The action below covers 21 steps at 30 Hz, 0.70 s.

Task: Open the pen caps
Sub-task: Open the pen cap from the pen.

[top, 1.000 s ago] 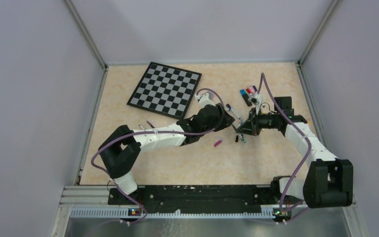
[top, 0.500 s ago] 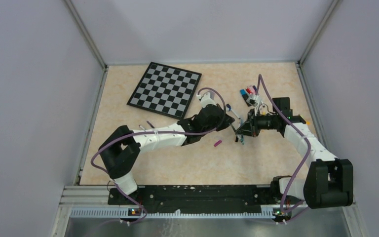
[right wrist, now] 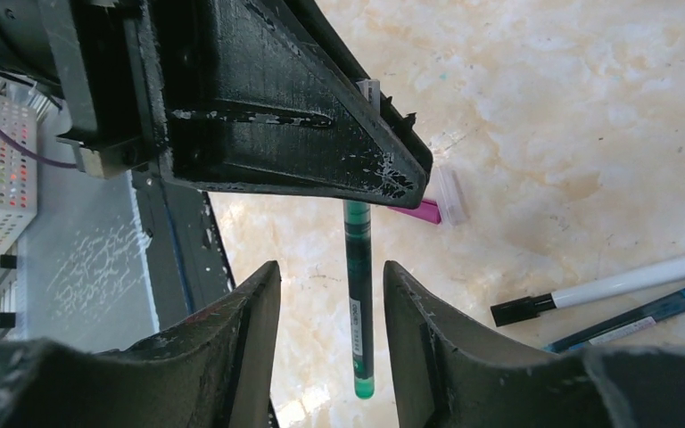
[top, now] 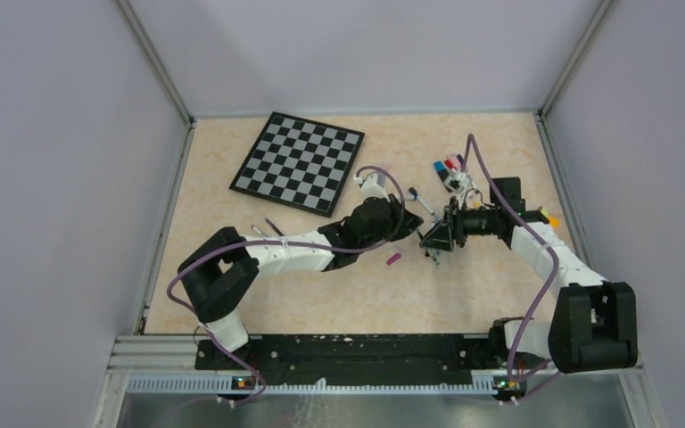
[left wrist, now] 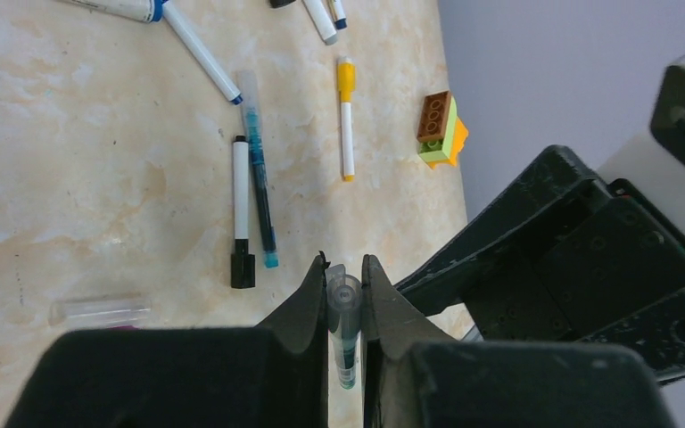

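In the left wrist view my left gripper (left wrist: pixel 343 267) is shut on a clear pen cap (left wrist: pixel 344 294). A green pen (left wrist: pixel 347 357) sticks out of that cap. The right wrist view shows the same green pen (right wrist: pixel 358 303) pointing down between the fingers of my right gripper (right wrist: pixel 332 272). That gripper is open, with a gap on each side of the pen. From above, the two grippers meet tip to tip, left gripper (top: pixel 408 228) and right gripper (top: pixel 430 239), over the middle of the table. A loose pink cap (top: pixel 393 259) lies just in front of them.
A chessboard (top: pixel 299 162) lies at the back left. Several pens (top: pixel 450 169) are bunched at the back right. A black-capped white pen (left wrist: pixel 241 201), a blue pen (left wrist: pixel 257 169), a yellow-capped pen (left wrist: pixel 346 116), a brick block (left wrist: pixel 437 129) and a clear cap (left wrist: pixel 100 309) lie nearby.
My left gripper has closed on the clear cap. My right gripper has opened off the green pen's body. Both wrists have shifted slightly left and nearer.
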### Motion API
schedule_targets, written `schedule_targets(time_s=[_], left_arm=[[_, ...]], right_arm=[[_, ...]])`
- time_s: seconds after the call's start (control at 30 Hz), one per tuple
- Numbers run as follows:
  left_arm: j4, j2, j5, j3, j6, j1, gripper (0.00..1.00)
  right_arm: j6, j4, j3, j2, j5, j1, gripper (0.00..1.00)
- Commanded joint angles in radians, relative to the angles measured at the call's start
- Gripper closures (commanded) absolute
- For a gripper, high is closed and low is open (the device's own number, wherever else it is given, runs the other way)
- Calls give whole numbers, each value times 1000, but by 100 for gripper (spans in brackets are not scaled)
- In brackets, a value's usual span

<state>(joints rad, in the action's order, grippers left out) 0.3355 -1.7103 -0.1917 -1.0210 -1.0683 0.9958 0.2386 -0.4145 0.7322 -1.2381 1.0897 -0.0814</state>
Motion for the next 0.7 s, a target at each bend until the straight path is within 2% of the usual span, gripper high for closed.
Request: schedule_targets(time_s=[0.0,0.13,0.2,0.23,0.27,0.3,0.33,0.5,0.67], left_arm=[[134,48,17,14,27,0,100],[162,55,28,22,33,0,100],[178,58,30,29,33,-1,100],[186,59,31,35,35,-2,100],[196,63,28,39,38,-2,100],[210,68,21,46,43,-2,100],[225,75,7,55,50,-2,100],[343,143,-94,126,95,-37,100],[350,243,-188,175,67,-148,100]], right_arm=[[-11,39,-9,-23,2,-31,55],[0,27,-3,-39,-27,-38,55],[0,28,-4,-41,-30,-46,59],[-2,28,-4,-41,-30,-50,65],[-2,29,-2,-41,-29,-53,76],[-4,28,0,-42,-28,-56,92],[-4,24,2,-43,-28,-58,100],[27,-14,18,-44,-32,-58,100],[71,-59,27,-60,-39,-72,100]])
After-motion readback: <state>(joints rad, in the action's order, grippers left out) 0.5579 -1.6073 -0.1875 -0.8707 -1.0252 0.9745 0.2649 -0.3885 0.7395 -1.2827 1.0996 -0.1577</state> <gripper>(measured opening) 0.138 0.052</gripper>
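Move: The green pen, its clear cap already in the left fingers, has its body some 3 cm back, 3 cm right of and 4 cm below that hand; it passes between the right hand's open pads, its middle about 1 cm below that hand point. From the right hand, the black marker lies roughly 3 cm ahead, 3 cm right; the purple cap about 1 cm back, 6 cm left; both some 12 cm below. Right hand sinks about 1.5 cm and pinches the pen body; left keeps the cap, pulling it 4 cm up-left. ##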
